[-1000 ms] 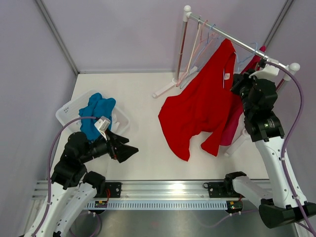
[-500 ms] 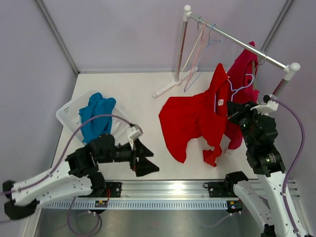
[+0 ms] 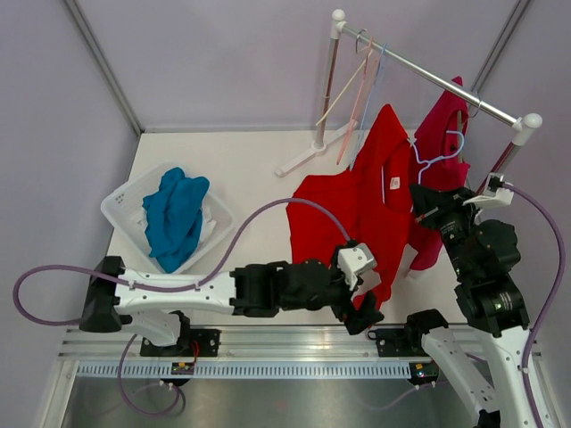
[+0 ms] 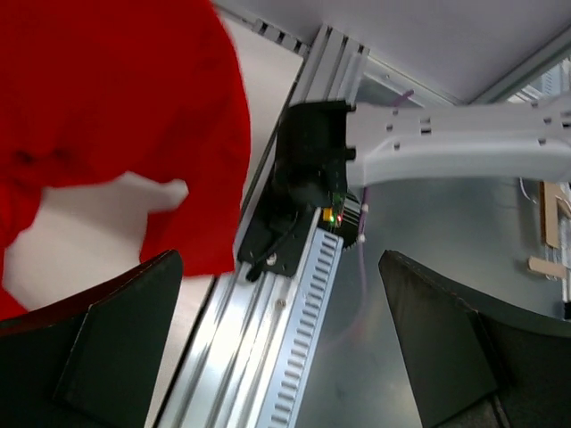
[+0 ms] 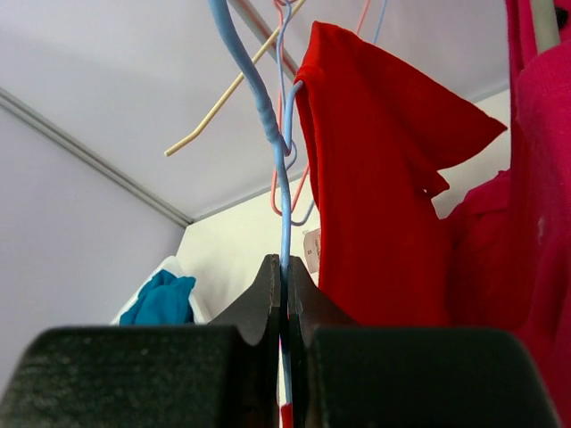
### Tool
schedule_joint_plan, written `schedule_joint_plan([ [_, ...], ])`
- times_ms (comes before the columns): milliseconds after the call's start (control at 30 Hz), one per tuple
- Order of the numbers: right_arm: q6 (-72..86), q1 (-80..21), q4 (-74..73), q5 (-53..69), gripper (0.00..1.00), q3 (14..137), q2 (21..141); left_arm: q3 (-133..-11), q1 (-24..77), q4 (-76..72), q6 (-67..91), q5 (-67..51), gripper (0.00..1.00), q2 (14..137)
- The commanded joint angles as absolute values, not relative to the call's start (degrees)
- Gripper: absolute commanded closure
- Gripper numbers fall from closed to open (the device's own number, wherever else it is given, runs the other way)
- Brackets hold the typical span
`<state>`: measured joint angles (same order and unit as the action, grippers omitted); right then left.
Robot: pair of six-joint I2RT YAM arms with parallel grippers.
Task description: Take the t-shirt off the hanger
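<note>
A red t-shirt hangs on a light blue hanger, held off the rack rail with its lower part draped toward the table. My right gripper is shut on the hanger's wire; in the right wrist view the fingers pinch the blue wire, with the red shirt just to the right. My left gripper is open and empty at the shirt's lower hem. In the left wrist view the gripper is spread wide over the front rail, with the red shirt at upper left.
A clothes rack stands at the back right with a magenta shirt and several empty hangers. A white basket holding a blue garment sits at the left. The metal rail and the right arm's base lie along the front edge.
My left arm has swept from beside the basket across the front to the red shirt's lower hem. My right gripper has drawn the hanger and shirt off the rail toward the front.
</note>
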<state>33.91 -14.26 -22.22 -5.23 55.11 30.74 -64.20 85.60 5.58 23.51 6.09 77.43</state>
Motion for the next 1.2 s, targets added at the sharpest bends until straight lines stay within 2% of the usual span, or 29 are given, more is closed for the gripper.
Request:
schedule_joint_plan([
  [0, 34.9, -14.9, -19.8, -1.9, 1.00, 57.5, 29.6, -72.0, 86.7, -1.4, 19.3, 12.5, 0.01, 82.8],
  [233, 33.4, -14.9, -20.3, -0.6, 1.00, 58.0, 28.8, -79.6, 87.5, -0.2, 17.8, 17.7, 0.01, 92.5],
  [367, 33.7, -14.9, -20.0, -0.3, 1.00, 58.6, 27.6, -80.9, 87.5, 2.4, 17.8, 20.9, 0.08, 95.0],
  [433, 33.8, -15.0, -19.9, 1.5, 1.00, 59.4, 27.2, -80.3, 87.5, 2.5, 17.9, 23.8, 0.21, 95.0],
  [467, 33.8, -14.9, -20.2, 1.6, 1.00, 59.7, 26.6, -80.0, 87.7, 2.4, 17.9, 24.9, 0.31, 94.7],
  [500, 33.8, -15.0, -20.4, 1.6, 1.00, 60.2, 26.4, -79.6, 88.0, 2.4, 17.6, 25.9, 0.55, 94.4],
  [600, 34.1, -14.9, -21.3, 2.2, 1.00, 61.5, 25.5, -78.5, 88.9, 2.5, 16.4, 28.7, 0.83, 93.3],
  [633, 34.4, -14.9, -21.3, 2.7, 1.00, 61.8, 25.3, -78.1, 89.1, 2.5, 16.2, 30.1, 1.00, 92.7],
  [900, 36.1, -15.0, -20.7, 6.1, 1.00, 69.0, 25.6, -67.6, 98.4, 3.1, 10.5, 36.8, 1.00, 86.1],
  [1167, 37.7, -14.9, -16.2, 9.3, 1.00, 76.7, 30.5, -56.4, 105.5, 11.6, 25.5, 44.2, 1.00, 81.2],
])
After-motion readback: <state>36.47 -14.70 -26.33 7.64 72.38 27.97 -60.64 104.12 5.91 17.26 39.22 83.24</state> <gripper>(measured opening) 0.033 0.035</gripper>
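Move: The red t-shirt's lower end hangs just off the left hand's open fingers: about 4 cm ahead, 6 cm to the right and 4 cm lower. The blue hanger, already pinched in the right hand, is some 20 cm ahead of the left hand, 11 cm right and 12 cm above. From the right hand, that lower end lies roughly 15 cm back, 4 cm left and 15 cm down; the magenta shirt hangs 6 cm ahead of it, 6 cm right and 8 cm lower. The red t-shirt's lower end is pinched as the left hand reaches about 7 cm right and a little forward, dips slightly and shuts its open fingers on the cloth, then drags it back and left some 8 cm each way, and down. Meanwhile the right hand keeps hold of the blue hanger and draws it up about 12 cm and back 9, tipping its fingers up 15 degrees. ##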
